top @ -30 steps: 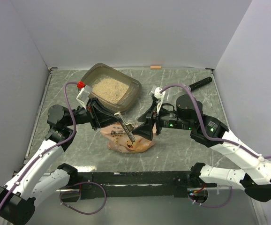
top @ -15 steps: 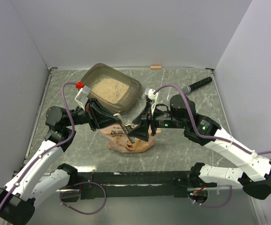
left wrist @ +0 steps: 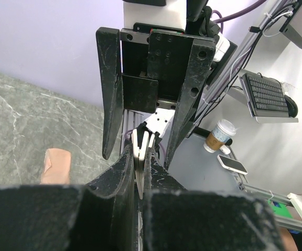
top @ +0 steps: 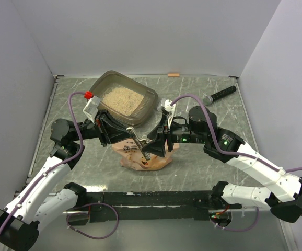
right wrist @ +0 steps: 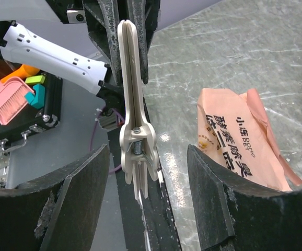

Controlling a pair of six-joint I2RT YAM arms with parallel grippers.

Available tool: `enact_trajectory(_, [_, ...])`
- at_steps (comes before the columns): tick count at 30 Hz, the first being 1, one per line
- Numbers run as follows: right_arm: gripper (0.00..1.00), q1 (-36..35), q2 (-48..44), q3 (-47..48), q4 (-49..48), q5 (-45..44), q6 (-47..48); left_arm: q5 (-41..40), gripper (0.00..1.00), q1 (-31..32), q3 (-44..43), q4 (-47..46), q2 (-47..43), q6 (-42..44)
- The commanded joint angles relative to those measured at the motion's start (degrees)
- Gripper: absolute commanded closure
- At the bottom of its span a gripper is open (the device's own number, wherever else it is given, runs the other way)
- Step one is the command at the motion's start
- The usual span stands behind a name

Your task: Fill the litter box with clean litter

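The litter box (top: 150, 100) stands at the back left, holding beige clean litter (top: 121, 98). Its orange-pink pouch (top: 140, 161) (right wrist: 240, 141) lies crumpled on the table in front of the box. My left gripper (top: 126, 128) (left wrist: 139, 152) is shut on one end of a beige spring clip (top: 140, 144) (right wrist: 131, 104), held in the air above the pouch. My right gripper (top: 154, 145) (right wrist: 148, 175) is open, its fingers (left wrist: 111, 104) on either side of the clip's spring end without touching it.
A black microphone-like stick (top: 221, 94) lies at the back right. A small orange block (top: 173, 75) rests against the back wall. Grey side walls enclose the marble-patterned table (top: 203, 167).
My right gripper has moved left toward the left gripper until its fingers straddle the clip, and has narrowed slightly. The left arm, box and pouch have stayed put.
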State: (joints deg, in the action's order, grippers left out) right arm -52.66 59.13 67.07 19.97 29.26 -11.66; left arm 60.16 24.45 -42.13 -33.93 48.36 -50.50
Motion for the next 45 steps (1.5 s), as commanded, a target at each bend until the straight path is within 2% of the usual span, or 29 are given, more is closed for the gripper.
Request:
enact_trajectory(1, [0.33,-0.6,-0.7,0.1,-3.4,0.5,0.7,0.7,0.98,-0.1,-1.2,-3.1,-0.5,-0.5])
enact_trajectory(21, [0.35,-0.8,-2.2,0.4,-2.6,-1.0,2.0,0.8,0.98,-0.1,-1.0,-3.7,0.3,-0.8])
enact_trajectory(22, [0.38,-0.7,-2.3,0.4,-2.5,-1.0,2.0,0.9,0.98,-0.1,-0.9,-3.7,0.3,-0.8])
enact_trajectory(23, [0.47,-0.8,-2.3,0.4,-2.4,-0.9,2.1,0.8,0.98,-0.1,-0.9,-3.8,0.4,-0.7])
enact_trajectory(24, [0.86,-0.9,-2.3,0.6,-2.2,-1.0,2.3,0.8,0.96,-0.1,-0.9,-3.7,0.3,-0.7])
enact_trajectory(25, [1.00,-0.9,-2.4,0.9,-1.9,-1.6,2.4,1.0,0.95,-0.1,-0.8,-3.7,0.3,-0.7])
enact_trajectory(26, [1.00,-0.9,-2.7,0.7,-2.1,-1.5,2.6,0.9,0.93,-0.1,-0.7,-3.8,0.2,-0.7])
enact_trajectory(28, [1.00,-1.2,-2.9,0.5,-1.9,-2.4,3.0,0.9,0.82,-0.1,-0.5,-4.1,0.2,-1.0])
enact_trajectory(29, [1.00,-1.6,-3.1,0.4,-1.9,-4.7,3.1,1.1,0.70,-0.1,-0.6,-4.2,0.2,-0.9])
enact_trajectory(32, [1.00,-1.7,-4.1,0.1,-1.9,-6.8,3.5,2.3,0.46,-0.1,-0.7,-3.5,0.0,0.3])
enact_trajectory(35, [1.00,-1.7,-5.5,0.3,-0.8,-8.6,4.3,2.4,0.32,-0.1,-1.7,4.4,-0.5,6.7])
enact_trajectory(37, [1.00,-1.7,-6.0,1.3,1.8,-10.6,5.3,2.3,0.29,-0.1,-2.0,8.5,-0.7,10.3])
enact_trajectory(41, [1.00,-1.6,-6.7,4.7,8.7,-15.9,8.3,0.1,0.28,-0.1,-3.4,26.3,-0.4,26.3])
enact_trajectory(45, [1.00,-1.6,-7.5,6.0,14.0,-19.9,11.2,-4.0,0.28,-0.1,-3.2,33.7,0.6,35.2])
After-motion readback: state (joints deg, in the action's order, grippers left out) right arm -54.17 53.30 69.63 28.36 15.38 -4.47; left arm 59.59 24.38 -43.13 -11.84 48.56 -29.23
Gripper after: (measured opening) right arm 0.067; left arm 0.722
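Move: The clip is already between my right hand's open fingers, its middle about 2 cm left of that hand point, level and neither ahead nor back. From my left hand, which grips its jaws shut, the clip's middle lies about 3 cm right, 1 cm back and 1 cm lower. Counted from my right hand, the litter bag is about 5 cm ahead, straight out, and some 25 cm below; the litter box is roughly 28 cm ahead, 10 cm left and 27 cm below. I hold both hands still at first, then shut my right fingers on the clip's handles, pinching them together. Only then does my left hand open and let go of the jaws, sinking about 5 cm and slightly forward, while my right draws the clip about 4 cm to the right, away from the left fingers, a little up and forward, turning some 10 degrees clockwise. ##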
